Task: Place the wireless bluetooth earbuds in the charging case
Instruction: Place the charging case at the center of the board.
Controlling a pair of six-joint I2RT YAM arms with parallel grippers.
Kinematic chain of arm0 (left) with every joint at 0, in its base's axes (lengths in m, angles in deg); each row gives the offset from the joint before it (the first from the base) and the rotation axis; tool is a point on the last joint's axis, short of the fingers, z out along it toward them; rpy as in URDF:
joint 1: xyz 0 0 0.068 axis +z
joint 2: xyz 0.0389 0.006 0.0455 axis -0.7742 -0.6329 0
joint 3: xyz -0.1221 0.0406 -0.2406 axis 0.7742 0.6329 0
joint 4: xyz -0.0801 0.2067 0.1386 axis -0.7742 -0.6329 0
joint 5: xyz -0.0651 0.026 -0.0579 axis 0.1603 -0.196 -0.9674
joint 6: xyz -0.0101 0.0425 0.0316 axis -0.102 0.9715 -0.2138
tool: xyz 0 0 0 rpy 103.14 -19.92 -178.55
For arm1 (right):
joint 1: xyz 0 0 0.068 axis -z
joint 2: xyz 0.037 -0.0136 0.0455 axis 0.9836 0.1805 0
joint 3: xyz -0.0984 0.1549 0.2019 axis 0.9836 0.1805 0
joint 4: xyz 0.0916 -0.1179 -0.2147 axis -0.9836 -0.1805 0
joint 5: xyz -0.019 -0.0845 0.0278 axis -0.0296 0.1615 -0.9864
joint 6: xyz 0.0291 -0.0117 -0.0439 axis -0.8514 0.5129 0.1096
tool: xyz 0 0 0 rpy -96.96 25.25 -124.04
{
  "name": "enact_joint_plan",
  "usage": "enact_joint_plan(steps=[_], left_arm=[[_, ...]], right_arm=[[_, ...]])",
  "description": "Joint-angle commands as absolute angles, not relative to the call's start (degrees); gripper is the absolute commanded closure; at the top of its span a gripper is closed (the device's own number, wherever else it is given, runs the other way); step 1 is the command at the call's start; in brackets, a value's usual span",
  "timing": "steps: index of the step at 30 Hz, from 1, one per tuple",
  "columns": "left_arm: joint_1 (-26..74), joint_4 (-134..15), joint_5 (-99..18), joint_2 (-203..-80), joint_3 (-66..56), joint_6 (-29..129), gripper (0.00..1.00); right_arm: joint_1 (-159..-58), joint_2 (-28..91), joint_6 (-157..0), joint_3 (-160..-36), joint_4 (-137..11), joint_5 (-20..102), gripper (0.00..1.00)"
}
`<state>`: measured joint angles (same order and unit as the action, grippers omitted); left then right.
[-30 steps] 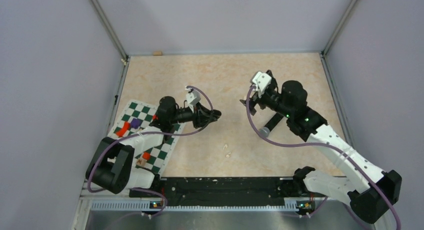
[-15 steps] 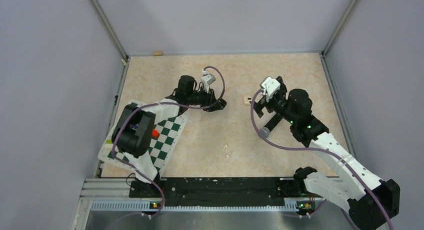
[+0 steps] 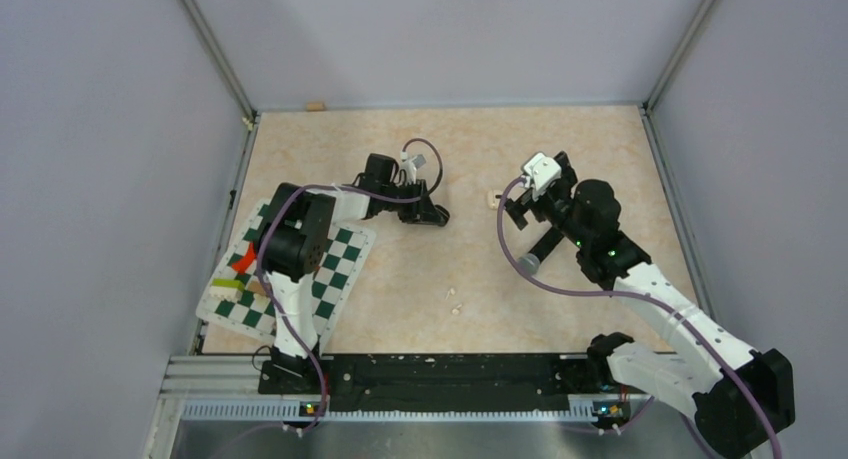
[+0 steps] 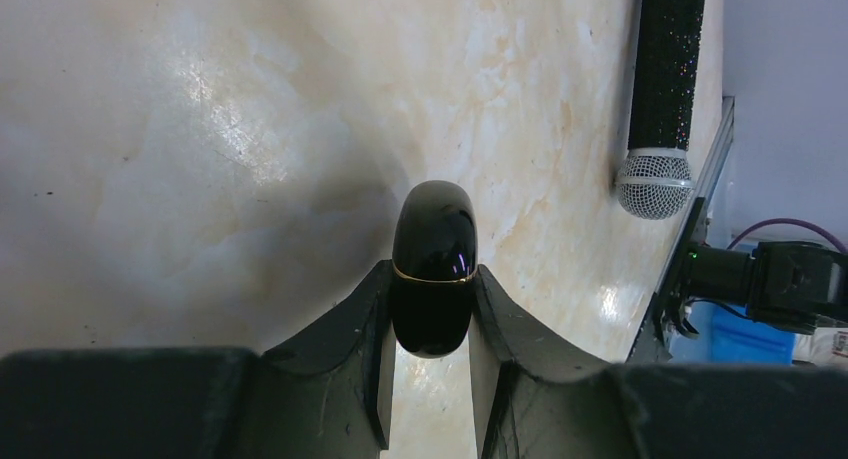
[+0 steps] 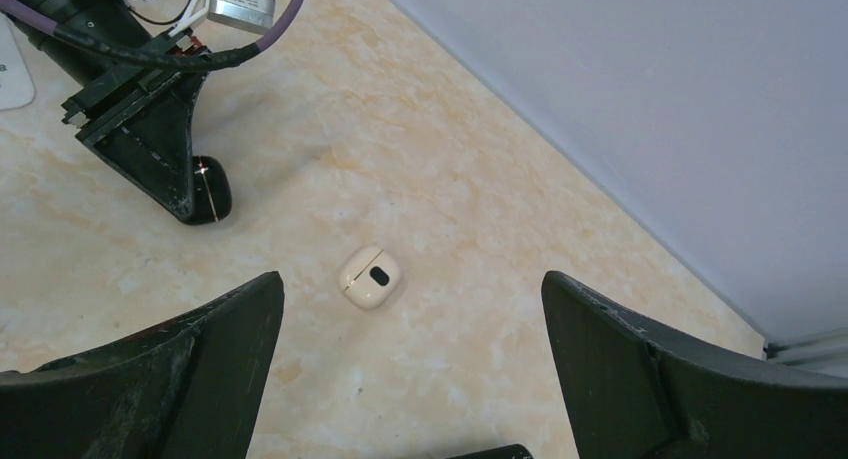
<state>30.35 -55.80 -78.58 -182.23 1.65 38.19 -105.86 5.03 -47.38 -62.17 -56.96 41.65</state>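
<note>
My left gripper [image 3: 437, 217] [image 4: 432, 309] is shut on a glossy black charging case [image 4: 433, 264] with a gold seam, held low over the table; the right wrist view shows that case [image 5: 210, 191] too. A closed white charging case [image 3: 492, 198] [image 5: 370, 277] lies on the table just ahead of my right gripper [image 3: 512, 211] [image 5: 410, 284], which stands wide open and holds nothing. Two tiny white earbuds [image 3: 454, 300] lie on the table nearer the arm bases, apart from both grippers.
A black microphone [image 3: 540, 249] [image 4: 662, 79] lies under the right arm, its mesh head toward the bases. A green-and-white checkered mat [image 3: 335, 279] with small coloured blocks sits at the left under the left arm. Grey walls enclose the table.
The left arm swung its elbow over the mat and carried the black case toward the back. The right gripper drew rightward, uncovering the white case.
</note>
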Motion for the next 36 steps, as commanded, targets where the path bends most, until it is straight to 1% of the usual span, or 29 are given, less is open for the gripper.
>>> enact_joint_plan(steps=[1,5,7,8,9,11,12,13,14,19,24,26,29,32,36], left_arm=[[30.3,-55.7,-79.2,-183.9,-1.2,35.0,0.79],[30.3,-56.9,-77.6,-184.0,-1.4,34.8,0.71],[30.3,-56.8,-76.9,-183.6,-1.0,34.6,0.64],[30.4,-56.8,-76.7,-183.2,-0.7,34.4,0.59],[30.4,-56.6,-76.4,-182.7,-0.4,34.1,0.5],[30.4,-55.8,-75.7,-181.3,0.9,33.5,0.29],[30.3,-55.2,-75.3,-180.4,1.7,33.3,0.13],[30.4,-54.8,-74.7,-179.3,2.5,33.3,0.03],[30.4,-54.5,-74.0,-178.3,3.4,33.5,0.01],[31.6,-54.5,-71.1,-171.6,6.2,36.9,0.01],[36.0,-58.9,-70.1,-163.2,5.7,45.2,0.01],[38.6,-61.3,-71.5,-159.3,4.7,49.9,0.01],[42.2,-69.9,-74.4,-154.1,2.1,59.3,0.01],[44.6,-79.3,-74.9,-150.0,0.5,67.7,0.01],[45.9,-80.2,-74.1,-143.1,6.1,71.6,0.01]], right_arm=[[-105.3,4.2,-46.5,-61.6,-52.2,43.1,0.01],[-105.2,4.1,-46.4,-61.6,-52.2,43.3,0.01],[-105.2,4.0,-46.5,-61.5,-52.1,43.4,0.01],[-105.3,4.0,-46.4,-61.5,-52.0,43.5,0.01],[-105.3,4.1,-46.3,-61.5,-52.0,43.6,0.01],[-105.2,4.3,-46.4,-61.6,-51.9,44.0,0.01],[-105.2,4.5,-46.6,-61.7,-51.9,44.4,0.01],[-105.2,4.9,-46.8,-61.9,-51.9,45.0,0.01],[-105.2,5.3,-47.2,-62.1,-52.0,45.6,0.01],[-104.9,9.1,-49.4,-64.1,-52.7,49.0,0.01],[-104.8,15.0,-52.2,-69.8,-56.1,52.4,0.01],[-104.8,19.6,-53.2,-73.9,-59.3,52.8,0.01],[-104.7,27.1,-52.9,-81.4,-64.0,52.7,0.01],[-104.3,36.8,-52.5,-90.3,-67.5,58.0,0.01],[-102.6,49.9,-52.0,-100.1,-69.3,66.7,0.01]])
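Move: The left hand still pinches the black charging case, just beyond its fingertips and low over, or already on, the middle of the board. From that hand the white case lies about 13 cm right and 4 cm ahead, the microphone roughly 25 cm right and 6 cm back, all near table height. From the high right hand, the black case is some 17 cm left, 4 cm ahead and 22 cm down; the white case is 8 cm ahead and 4 cm left, equally low. Letting go of the black charging case, the left fingers open wide after barely sinking; the hand then backs off it upward and to the left, about 17 cm up and 13 cm left, its wrist swinging the fingers some 35 degrees, more towards forward. The empty right hand, fingers staying wide open, lingers, then sweeps about 13 cm forward, dipping slightly, high above the white case's level. ##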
